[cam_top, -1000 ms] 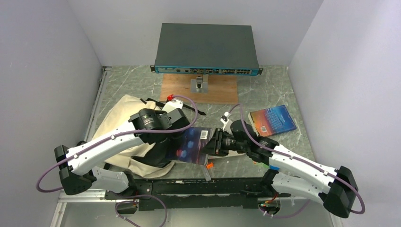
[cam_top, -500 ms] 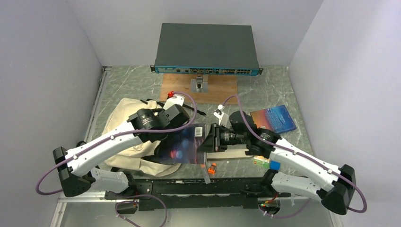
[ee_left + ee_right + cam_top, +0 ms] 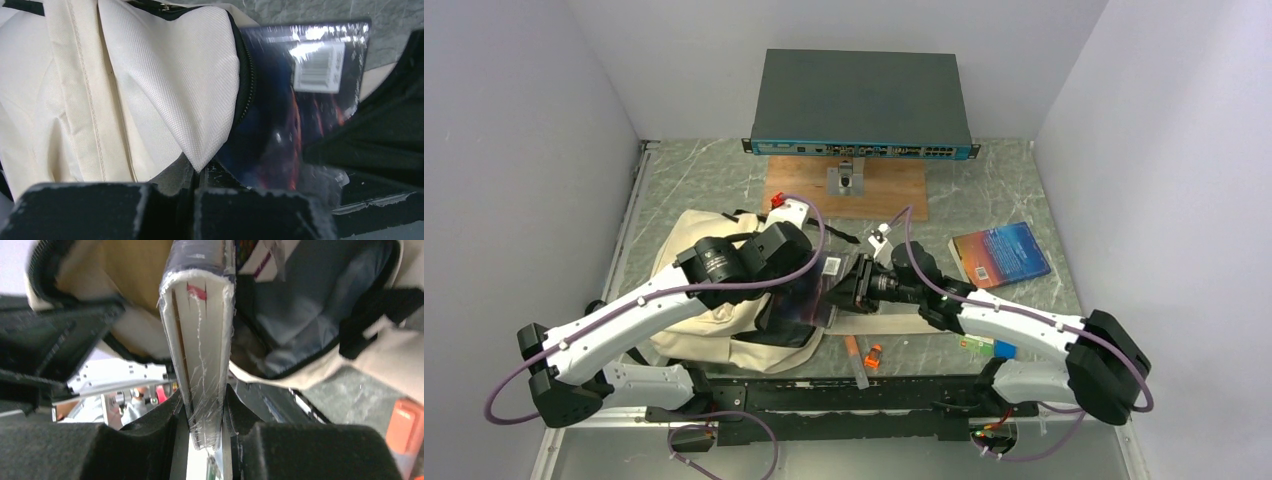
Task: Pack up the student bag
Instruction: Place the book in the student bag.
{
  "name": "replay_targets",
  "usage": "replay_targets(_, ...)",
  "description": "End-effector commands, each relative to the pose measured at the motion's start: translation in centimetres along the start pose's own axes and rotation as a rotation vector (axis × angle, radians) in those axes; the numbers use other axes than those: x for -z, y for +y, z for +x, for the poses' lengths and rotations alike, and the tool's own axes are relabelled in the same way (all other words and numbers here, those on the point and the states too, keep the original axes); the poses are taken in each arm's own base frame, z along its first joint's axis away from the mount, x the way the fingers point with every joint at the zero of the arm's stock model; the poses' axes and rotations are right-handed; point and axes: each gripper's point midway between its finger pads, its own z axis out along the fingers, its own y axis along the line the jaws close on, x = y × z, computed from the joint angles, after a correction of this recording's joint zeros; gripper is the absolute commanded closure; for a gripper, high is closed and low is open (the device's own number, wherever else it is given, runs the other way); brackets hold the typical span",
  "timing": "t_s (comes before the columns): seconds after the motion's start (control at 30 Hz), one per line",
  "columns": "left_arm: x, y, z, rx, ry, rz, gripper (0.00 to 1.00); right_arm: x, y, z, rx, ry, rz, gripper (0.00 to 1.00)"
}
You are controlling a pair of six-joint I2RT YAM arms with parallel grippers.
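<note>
The beige student bag (image 3: 686, 250) lies on the left of the table, its black-zipped mouth facing right. My left gripper (image 3: 776, 312) is shut on a corner of the bag's cream fabric (image 3: 165, 75) at the opening; in the left wrist view this gripper (image 3: 196, 172) pinches that corner. My right gripper (image 3: 844, 290) is shut on a dark, plastic-wrapped book (image 3: 809, 300), held by its edge. The book (image 3: 202, 340) stands spine-up between the pads (image 3: 235, 415), its far end inside the bag's grey-lined mouth (image 3: 310, 305). Its barcode (image 3: 317, 67) shows beside the zipper.
A second blue book (image 3: 999, 253) lies at the right. A network switch (image 3: 861, 105) stands on a wooden board (image 3: 844, 190) at the back. A small orange item (image 3: 873, 354) and a green-blue item (image 3: 994, 347) lie near the front edge.
The right gripper has carried the dark book leftward, so more of it is inside the bag's mouth. The left arm has shifted left while keeping hold of the fabric.
</note>
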Motion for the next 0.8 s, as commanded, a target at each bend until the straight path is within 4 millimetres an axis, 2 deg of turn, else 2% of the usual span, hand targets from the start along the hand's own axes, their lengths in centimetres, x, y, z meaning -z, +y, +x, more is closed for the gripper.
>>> replay_targets(0.0, 0.7, -2.6, -2.8, 0.073, -0.084, 0.121, 1.00, 0.3, 9.2, -5.0, 0.105, -0.191, -0.324, 1.00)
replay_targets(0.13, 0.8, -2.9, -3.2, 0.060, -0.093, 0.134, 1.00, -1.7, 10.5, -5.9, 0.091, -0.208, -0.376, 1.00)
replay_targets(0.2, 0.8, -2.5, -3.2, 0.039, -0.094, 0.117, 1.00, -3.4, 10.7, -6.1, 0.079, -0.202, -0.382, 1.00)
replay_targets(0.33, 0.6, -2.4, -2.6, -0.033, -0.089, 0.125, 1.00, -6.7, 11.1, -4.9, 0.075, -0.228, -0.385, 1.00)
replay_targets(0.4, 0.6, -1.6, -2.4, -0.030, -0.092, 0.095, 1.00, -7.9, 10.9, -4.9, 0.116, -0.282, -0.381, 1.00)
replay_targets(0.47, 1.0, -0.8, -2.4, -0.028, -0.110, 0.073, 1.00, -9.1, 9.7, -5.1, 0.131, -0.312, -0.344, 1.00)
replay_targets(0.6, 2.1, -0.1, -2.9, 0.006, -0.174, 0.100, 1.00, -10.3, 8.2, -5.1, 0.188, -0.308, -0.340, 1.00)
replay_targets(0.7, 1.8, 0.3, -2.3, 0.015, -0.179, 0.091, 1.00, -11.3, 7.9, -4.3, 0.227, -0.255, -0.344, 0.78)
replay_targets(0.77, 1.4, 0.5, -1.8, 0.017, -0.166, 0.073, 1.00, -11.7, 7.3, -3.7, 0.234, -0.225, -0.331, 0.60)
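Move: The right hand, pointing left, already grips the book by its right-hand edge; the student bag's mouth lies about 10 cm to its left, level or 1 cm farther out, and some 7 cm below. From it the orange-capped marker lies roughly 7 cm back, 6 cm right and 16 cm down, the small orange tool about 6 cm back and 10 cm right at the same depth. The left hand already pinches the bag's flap up; the mouth is some 3 cm back from it, straight in line sideways, about 12 cm below. The right hand carries the book forward at first and then mostly left, some 10 cm left and 5 cm forward in all, while sinking about 5 cm, so that book and fingers go in through the bag's mouth, under the raised flap and in beside the books already there; only at the very end do its fingers begin to slacken. The left hand keeps its shut pinch on the flap and holds it up, drifting about a centimetre right, then a couple of centimetres back left. ##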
